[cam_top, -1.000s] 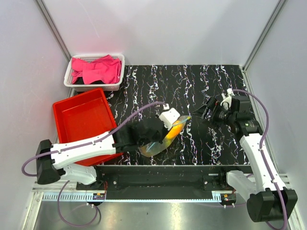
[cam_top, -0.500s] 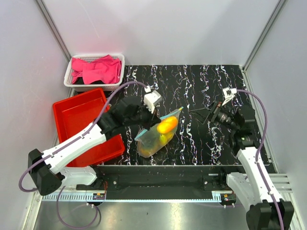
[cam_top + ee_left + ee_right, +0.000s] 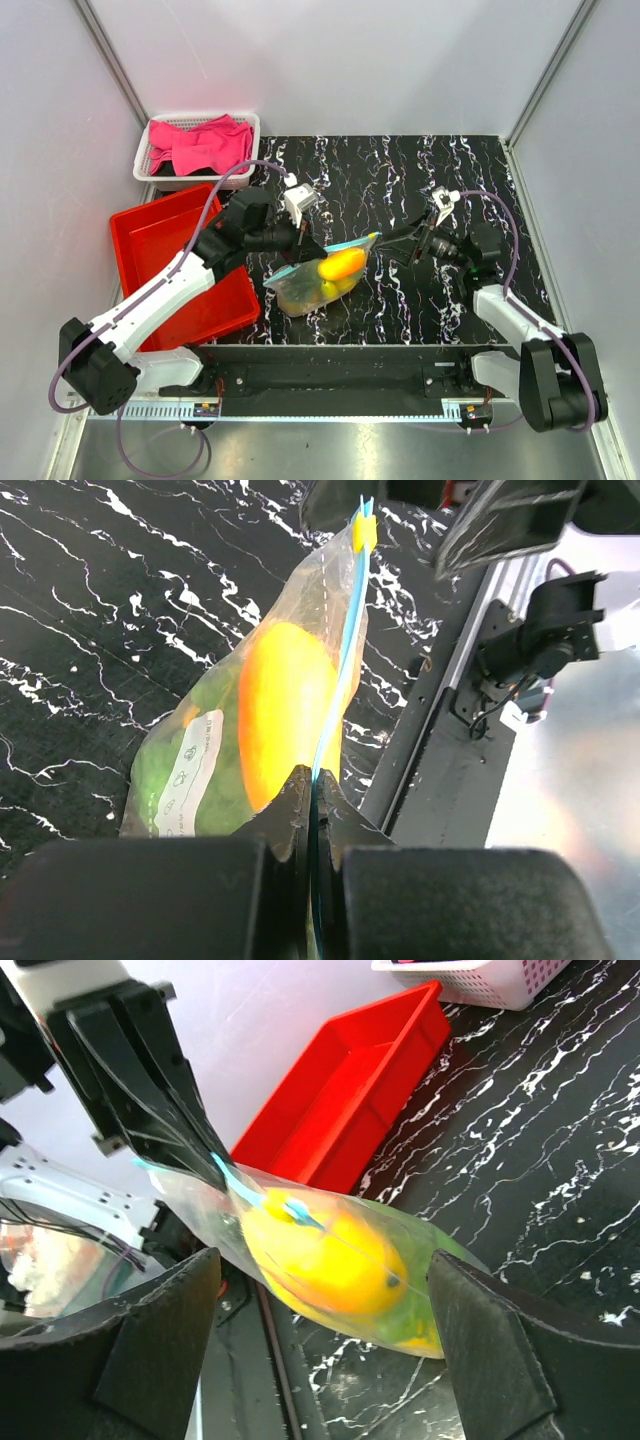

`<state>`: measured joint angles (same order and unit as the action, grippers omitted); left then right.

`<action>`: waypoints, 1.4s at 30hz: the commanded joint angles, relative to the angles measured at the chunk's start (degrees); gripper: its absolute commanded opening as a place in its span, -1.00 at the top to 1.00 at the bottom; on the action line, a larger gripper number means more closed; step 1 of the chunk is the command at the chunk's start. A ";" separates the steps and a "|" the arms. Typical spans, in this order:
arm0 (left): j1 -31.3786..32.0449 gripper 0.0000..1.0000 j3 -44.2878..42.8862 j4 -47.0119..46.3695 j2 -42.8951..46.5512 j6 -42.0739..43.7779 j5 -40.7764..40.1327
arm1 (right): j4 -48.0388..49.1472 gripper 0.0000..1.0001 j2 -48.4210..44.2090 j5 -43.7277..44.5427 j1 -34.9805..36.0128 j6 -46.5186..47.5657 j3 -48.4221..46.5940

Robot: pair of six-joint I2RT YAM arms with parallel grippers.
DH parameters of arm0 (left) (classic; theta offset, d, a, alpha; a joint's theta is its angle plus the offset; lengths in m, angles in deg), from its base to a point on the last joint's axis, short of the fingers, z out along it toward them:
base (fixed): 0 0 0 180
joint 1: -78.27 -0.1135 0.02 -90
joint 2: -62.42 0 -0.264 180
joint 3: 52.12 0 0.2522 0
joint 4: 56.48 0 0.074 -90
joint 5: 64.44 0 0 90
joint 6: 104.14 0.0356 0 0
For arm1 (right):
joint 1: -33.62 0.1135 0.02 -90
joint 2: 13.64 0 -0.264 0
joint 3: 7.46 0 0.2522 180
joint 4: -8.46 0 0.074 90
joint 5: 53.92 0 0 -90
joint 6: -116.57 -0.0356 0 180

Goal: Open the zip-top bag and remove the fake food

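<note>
The clear zip-top bag (image 3: 305, 285) hangs over the black marbled table, held by its light blue zip strip (image 3: 345, 640). My left gripper (image 3: 298, 238) (image 3: 315, 790) is shut on that strip near its middle. Inside the bag lies the fake food: a yellow-orange oval piece (image 3: 342, 264) (image 3: 285, 710) (image 3: 325, 1260) on top of green pieces (image 3: 160, 770) (image 3: 445, 1260). A white label (image 3: 190, 770) shows on the bag's side. My right gripper (image 3: 392, 247) (image 3: 322, 1265) stands open at the bag's right end. Its wide jaws frame the bag without gripping it.
A red bin (image 3: 170, 250) (image 3: 340, 1090) stands left of the bag, under my left arm. A white basket (image 3: 243, 178) with a pink cloth (image 3: 205, 145) sits at the back left. White walls close in both sides. A metal rail runs along the table's near edge.
My left gripper has carried the bag back and to the left. My right gripper has swung left and now points at the bag's right end. Its jaws have narrowed slightly.
</note>
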<state>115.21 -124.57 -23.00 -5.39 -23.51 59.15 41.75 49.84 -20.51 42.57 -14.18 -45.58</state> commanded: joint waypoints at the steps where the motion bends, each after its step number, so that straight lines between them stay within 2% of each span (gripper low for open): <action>1: -1.53 1.00 -0.54 -5.93 0.84 -3.11 7.19 | 8.93 -0.78 3.05 -2.37 0.89 3.58 -0.69; 13: -2.94 1.00 -0.28 -6.89 -0.48 -4.61 11.59 | 12.27 -0.64 7.88 -3.96 4.76 5.86 -1.39; 16: -3.02 1.00 -0.45 -6.89 -0.48 -4.87 11.85 | 13.85 -0.56 7.89 -4.40 5.90 5.07 -0.52; 20: -3.11 1.00 0.07 -6.81 -1.18 -5.05 12.38 | 13.60 -0.33 6.92 -4.22 6.08 4.98 -0.16; 23: -3.11 1.00 0.51 -6.89 -1.27 -5.31 12.56 | 15.26 -0.08 6.92 -4.92 5.99 3.14 -0.25; 24: -3.11 1.00 0.51 -6.89 -1.27 -5.40 12.04 | 15.53 0.07 6.83 -4.92 5.90 3.05 -0.25; 26: -3.11 1.00 0.43 -6.11 -1.27 -5.49 10.20 | 15.18 0.21 6.57 -5.63 5.99 2.79 -0.69; 28: -3.02 1.00 -0.19 -4.44 -1.10 -5.14 7.30 | 13.78 0.47 6.57 -5.98 5.99 2.70 -0.95; 30: -3.02 1.00 0.16 -4.35 -0.48 -4.96 5.54 | 10.45 1.00 5.87 -6.33 5.99 3.49 -1.74; 31: -2.94 1.00 0.34 -4.35 -0.22 -4.87 4.92 | 10.35 1.00 5.51 -6.16 5.99 3.40 -1.66; 32: -2.76 0.97 0.42 -4.35 0.04 -4.87 4.04 | 10.43 1.00 4.47 -5.72 5.99 3.14 -1.05; 33: -2.41 0.67 0.51 -4.35 0.66 -4.61 2.12 | 9.39 1.00 3.85 -5.28 5.99 3.05 -0.78; 36: 1.97 0.12 0.17 -4.52 2.15 -2.95 -4.37 | 4.05 1.00 1.56 -4.66 5.99 4.80 -1.04; 37: 5.21 0.01 0.07 -4.69 2.59 -2.50 -6.23 | 2.80 1.00 1.03 -4.84 5.99 5.15 -1.30; 39: 8.91 -0.13 -0.19 -6.88 2.69 -2.67 -10.35 | 0.08 1.00 -0.29 -5.27 5.99 5.60 -1.65; 42: 11.20 -0.21 -0.71 -9.96 0.84 -4.43 -11.34 | -3.27 1.00 -1.61 -5.80 5.99 6.21 -2.18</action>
<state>123.48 -123.92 -26.62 -4.47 -27.29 54.03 42.77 50.61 -25.10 48.25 -9.92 -45.34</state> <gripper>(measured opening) 0.582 0.009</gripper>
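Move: The right hand, wide open, has the zip-top bag's right-hand zip corner with the yellow slider some 4 cm to its left, about 1 cm back and 1 cm lower. The orange-yellow mango hangs in the bag some 9 cm left of that hand, 4 cm back and 6 cm down. From the left hand, already pinching the middle of the zip strip, the corner is roughly 10 cm right and 3 cm ahead, and the mango 4 cm right, 1 cm back and 5 cm below. The right fingers shut on the bag film at the zip corner, just below the yellow slider, after easing about 3 cm left and 2 cm down, then back while turning some 10 degrees counter-clockwise; closed, they draw about 1 cm farther back. The left hand keeps its pinch nearly still until then, opens to just over half, lets go of the strip and slips 2 cm back and to the right. ##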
